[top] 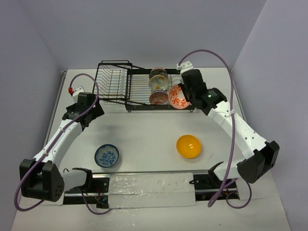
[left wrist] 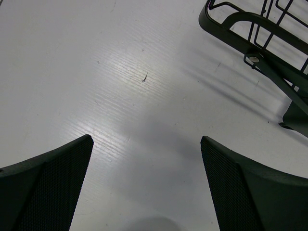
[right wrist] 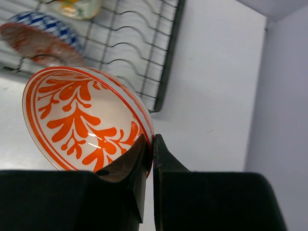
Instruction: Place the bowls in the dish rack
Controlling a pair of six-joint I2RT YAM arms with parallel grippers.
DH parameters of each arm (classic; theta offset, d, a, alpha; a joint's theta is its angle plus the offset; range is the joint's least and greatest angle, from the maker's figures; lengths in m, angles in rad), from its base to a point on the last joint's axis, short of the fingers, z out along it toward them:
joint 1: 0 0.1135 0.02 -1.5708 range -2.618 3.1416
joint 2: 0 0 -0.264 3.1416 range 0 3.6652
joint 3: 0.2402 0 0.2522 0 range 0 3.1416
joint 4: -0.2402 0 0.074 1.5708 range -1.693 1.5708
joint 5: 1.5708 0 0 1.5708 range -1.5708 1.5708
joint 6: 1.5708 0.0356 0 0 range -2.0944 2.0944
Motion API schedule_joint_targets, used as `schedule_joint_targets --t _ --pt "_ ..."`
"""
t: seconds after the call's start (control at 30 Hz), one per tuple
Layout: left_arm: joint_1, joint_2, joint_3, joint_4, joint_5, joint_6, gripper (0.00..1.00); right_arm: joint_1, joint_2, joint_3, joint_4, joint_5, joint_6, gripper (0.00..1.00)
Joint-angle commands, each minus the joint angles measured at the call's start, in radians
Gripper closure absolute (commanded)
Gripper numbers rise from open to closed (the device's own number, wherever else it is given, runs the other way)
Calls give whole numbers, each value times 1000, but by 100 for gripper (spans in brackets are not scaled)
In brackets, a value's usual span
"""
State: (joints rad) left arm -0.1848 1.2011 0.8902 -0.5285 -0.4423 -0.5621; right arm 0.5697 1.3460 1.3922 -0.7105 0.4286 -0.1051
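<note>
The black wire dish rack (top: 137, 89) stands at the back of the table, its basket section at the left end. Three bowls stand on edge in it: a dark patterned one at the back, a white leaf-patterned one (top: 158, 79) and a pink-red patterned one (top: 158, 98). My right gripper (top: 185, 98) is shut on the rim of the orange-red floral bowl (right wrist: 86, 120), holding it on edge over the rack's right end (right wrist: 166, 72). A blue patterned bowl (top: 106, 156) and a plain orange-yellow bowl (top: 188, 146) sit on the table. My left gripper (left wrist: 144, 159) is open and empty above bare table, by the rack's corner (left wrist: 250, 29).
Grey walls close in the table on the left, back and right. A white taped strip (top: 154, 184) runs between the arm bases at the near edge. In the right wrist view a blue-and-red bowl (right wrist: 41, 36) stands in the rack behind the held bowl.
</note>
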Motion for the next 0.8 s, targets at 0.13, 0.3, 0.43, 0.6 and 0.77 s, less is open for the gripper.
schedule_joint_targets --t 0.13,0.3,0.43,0.6,0.77 --pt "-4 -25 15 5 -7 5 1 -155 31 76 177 59 -67 100" --pt "-4 -25 13 5 -12 5 1 -209 134 99 270 62 -96 100" --pt "-4 -18 13 7 -7 8 1 -246 248 174 325 72 -145 100" --pt "-4 -23 13 7 -3 8 1 -286 412 307 387 81 -189 100" --pt "-4 -20 12 10 11 10 1 -312 525 390 439 111 -244 100"
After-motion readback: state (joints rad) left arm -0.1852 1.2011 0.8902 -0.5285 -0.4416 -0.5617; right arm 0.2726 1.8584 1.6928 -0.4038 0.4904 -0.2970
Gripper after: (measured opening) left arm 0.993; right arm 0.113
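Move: Far and right of the orange-patterned bowl already in the right fingers lies the free space in the rack's far right corner, some 22 cm ahead of the right hand, 4 cm to its right and 20 cm lower. At about that same depth below the hand stand the racked reddish bowl, 11 cm ahead and 12 cm left, and the flowered bowl, 20 cm ahead and 13 cm left. From the left hand, that corner is around 26 cm forward, 52 cm right and 7 cm down. Carrying the orange-patterned bowl, still pinched by its rim, the right hand sweeps forward about 17 cm and right 8 cm over the rack towards its far right corner. The rightward swing comes mostly early; then the hand runs mainly forward and sinks a little, turning some 15 degrees clockwise with its left side dipping. ##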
